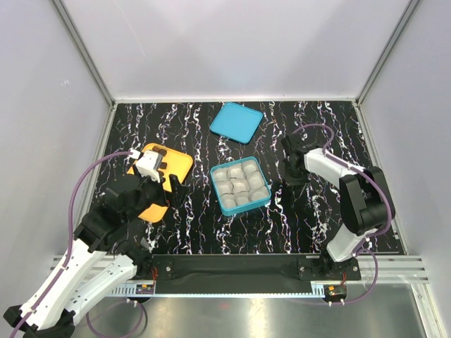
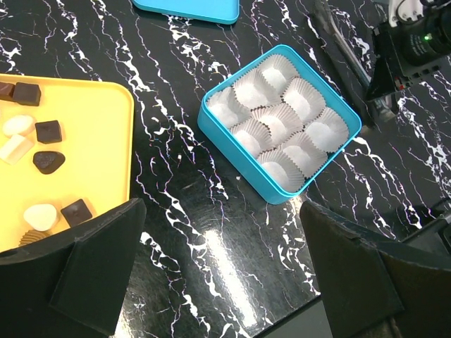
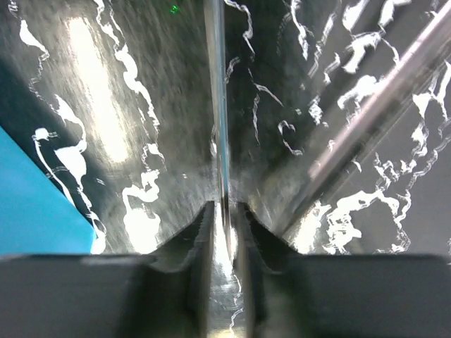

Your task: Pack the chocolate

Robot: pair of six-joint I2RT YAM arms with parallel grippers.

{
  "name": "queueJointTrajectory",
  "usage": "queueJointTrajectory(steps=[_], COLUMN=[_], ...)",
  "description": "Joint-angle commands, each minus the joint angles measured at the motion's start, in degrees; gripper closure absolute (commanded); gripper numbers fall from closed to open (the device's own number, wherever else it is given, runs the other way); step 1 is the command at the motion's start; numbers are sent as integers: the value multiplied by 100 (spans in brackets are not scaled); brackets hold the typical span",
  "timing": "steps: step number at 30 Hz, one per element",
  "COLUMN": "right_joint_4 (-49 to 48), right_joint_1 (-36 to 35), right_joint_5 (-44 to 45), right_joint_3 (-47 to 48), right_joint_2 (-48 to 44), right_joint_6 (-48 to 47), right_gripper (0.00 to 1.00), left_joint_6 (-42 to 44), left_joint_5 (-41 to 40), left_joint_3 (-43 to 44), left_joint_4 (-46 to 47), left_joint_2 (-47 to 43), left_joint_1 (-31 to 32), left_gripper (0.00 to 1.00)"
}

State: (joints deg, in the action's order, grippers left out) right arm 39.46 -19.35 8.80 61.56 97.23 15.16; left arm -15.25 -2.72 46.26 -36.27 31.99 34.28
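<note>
The chocolate (image 2: 48, 131) lies as several dark and cream pieces on a yellow tray (image 2: 91, 141) at the left. My left gripper (image 2: 222, 208) hovers wide open and empty over bare table between the tray (image 1: 180, 160) and the blue box (image 2: 239, 158). The box holds several empty paper cups (image 2: 282, 120). My right gripper (image 1: 290, 176) is down at the table right of the box. Its jaws (image 3: 225, 208) stand a narrow slit apart around one thin arm of metal tongs (image 3: 217, 105). The tongs' other arm runs outside the right finger. Whether the blade is clamped does not show.
The blue lid (image 1: 236, 121) lies flat behind the box (image 1: 218, 201). The tongs (image 2: 337, 39) stretch along the table beside the box's right side. White walls and metal posts close in the black marbled table on three sides.
</note>
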Motion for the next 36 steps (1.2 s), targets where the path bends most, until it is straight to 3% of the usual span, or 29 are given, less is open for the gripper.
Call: queueJointTrajectory(steps=[1, 4, 6, 8, 9, 10, 22, 31, 36], right_joint_4=[53, 132, 272, 569, 650, 703, 475, -544, -1002], right_joint_1=[2, 2, 2, -7, 2, 2, 203, 863, 881], right_joint_5=[131, 210, 359, 622, 841, 904, 1142, 501, 78], right_joint_3=[-65, 92, 207, 425, 497, 576, 313, -319, -425], right_joint_2=[-476, -644, -749, -758, -715, -697, -266, -345, -407], right_joint_6=[224, 303, 522, 1012, 1155, 1260, 1868, 1114, 708], right_gripper=[72, 60, 44, 26, 6, 1, 0, 0, 0], left_joint_6=[30, 30, 30, 30, 30, 30, 39, 57, 74], left_joint_5=[158, 175, 175, 175, 175, 175, 237, 237, 376], left_joint_3=[-12, -3, -12, -38, -38, -47, -91, -117, -144], left_joint_4=[384, 367, 366, 366, 366, 366, 358, 393, 480], left_joint_2=[0, 9, -8, -52, -52, -52, -149, -184, -140], left_joint_1=[8, 8, 8, 17, 8, 17, 17, 17, 17], left_gripper=[1, 1, 1, 1, 1, 1, 1, 1, 1])
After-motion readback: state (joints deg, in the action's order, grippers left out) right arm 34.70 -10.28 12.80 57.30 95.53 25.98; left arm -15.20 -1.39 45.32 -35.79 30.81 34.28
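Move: My right hand is just right of the blue box, its fingers nearly shut around the left arm of the metal tongs. The tongs' hinge end, where the two arms meet, lies about 3 cm behind and 2 cm to the right, 2 cm lower. The box's middle is some 17 cm to this hand's left, level with it, the blue lid 26 cm ahead and 19 cm left. From my left hand the hinge end lies about 36 cm right, 3 cm ahead and 23 cm below. I spread my right fingers wide, letting go of the tongs' left arm, and rise about 4.5 cm while starting to turn clockwise, some 20 degrees in all. Still wide open, I shift about 5 cm right, away from the box, and sink again so my fingers come down on either side of both arms, just ahead of the hinge. ##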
